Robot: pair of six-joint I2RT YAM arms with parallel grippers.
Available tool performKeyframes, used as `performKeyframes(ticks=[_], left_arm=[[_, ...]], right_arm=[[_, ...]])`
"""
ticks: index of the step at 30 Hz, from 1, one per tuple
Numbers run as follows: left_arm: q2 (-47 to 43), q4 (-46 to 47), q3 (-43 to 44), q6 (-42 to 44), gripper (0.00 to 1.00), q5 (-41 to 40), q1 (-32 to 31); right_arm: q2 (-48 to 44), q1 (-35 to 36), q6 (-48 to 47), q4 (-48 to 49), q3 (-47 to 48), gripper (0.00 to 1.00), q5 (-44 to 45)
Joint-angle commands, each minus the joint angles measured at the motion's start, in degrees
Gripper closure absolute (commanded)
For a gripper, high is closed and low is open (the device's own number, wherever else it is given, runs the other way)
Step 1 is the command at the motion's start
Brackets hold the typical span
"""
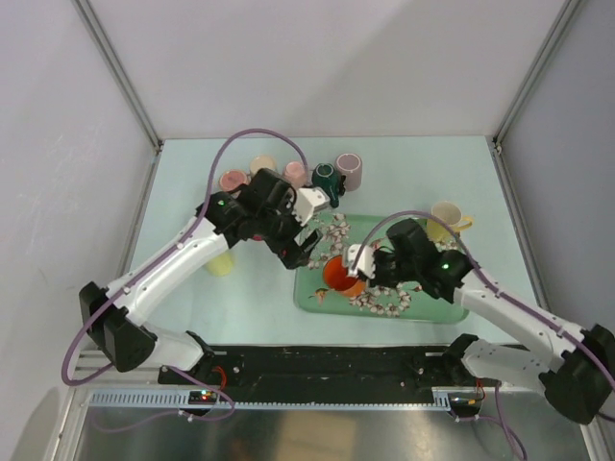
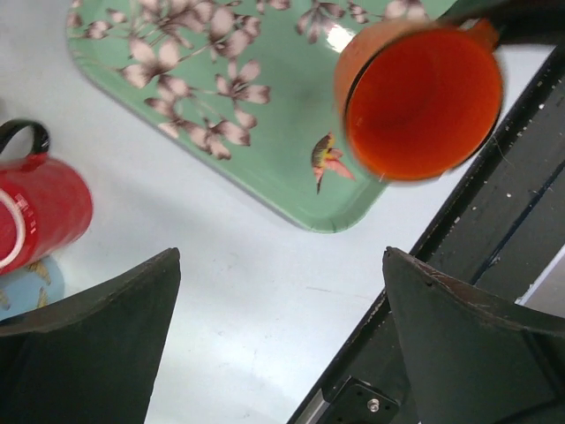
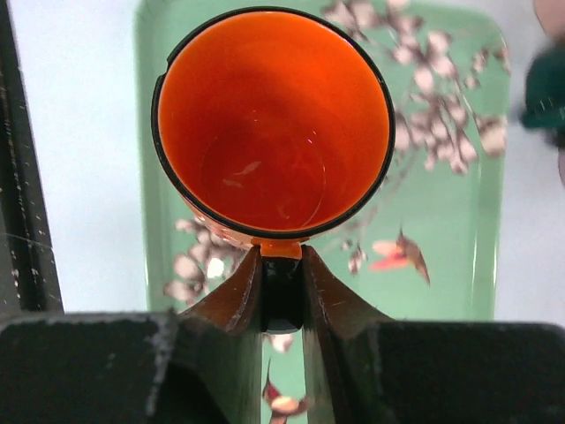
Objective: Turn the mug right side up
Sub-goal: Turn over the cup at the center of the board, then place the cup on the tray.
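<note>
An orange mug hangs over the near left part of a green flowered tray, its mouth facing up in the top view. My right gripper is shut on the mug's handle, just below the rim of the mug. In the top view the right gripper sits to the mug's right. My left gripper is open with nothing between its fingers, above the bare table by the tray's corner. The left wrist view shows the mug at upper right. From above, the left gripper is just left of the mug.
A red mug with a black handle is on the table left of the tray. Several mugs stand at the back: pink ones, a teal one, a mauve one. A cream mug is at the right. A black rail runs along the near edge.
</note>
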Motion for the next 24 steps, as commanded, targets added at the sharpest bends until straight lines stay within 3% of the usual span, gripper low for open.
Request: performKeyframes(ticks=[1, 8, 14, 19, 24], left_arm=[[-3.54, 0.94, 0.78, -0.74, 0.0, 2.67, 4.91], [-4.54, 0.68, 1.26, 4.11, 0.0, -1.28, 7.59], [-4.01, 0.09, 1.43, 5.44, 0.0, -1.25, 7.67], [-4.12, -0.18, 1.08, 5.76, 0.01, 0.23, 7.67], [-4.57, -0.52, 0.38, 5.91, 0.01, 1.51, 7.67]], right_arm=[[-7.65, -9.76, 0.2, -3.53, -0.34, 1.0, -5.93], [-18.54, -33.29, -13.02, -14.49, -6.44, 1.0, -16.14], [-15.85, -53.77, -26.4, -21.31, -7.59, 1.0, -23.19], [-11.04, -61.94, -32.28, -20.83, -7.61, 1.0, -24.23], [-4.86, -64.46, -35.47, -17.85, -7.42, 1.0, -23.49]])
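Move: The orange mug hangs by its handle from the right gripper, its body about 5 cm to the hand's left and slightly below. The bare spot on the tray's right half lies some 17 cm to that hand's right, level fore and aft, and about 12 cm down; the yellow mug stands around 22 cm right and 14 cm ahead. From the empty left gripper, the orange mug is about 10 cm right, 4 cm back and 10 cm below. Carry the orange mug with the right gripper quickly to the right, about 23 cm across the tray towards its right half, keeping the pinch on the handle; after a slight rise, sink to about 5 cm lower, turning the hand some 30 degrees clockwise. Meanwhile draw the open left gripper back to the left and forward, away from the mug, then hold it there. ##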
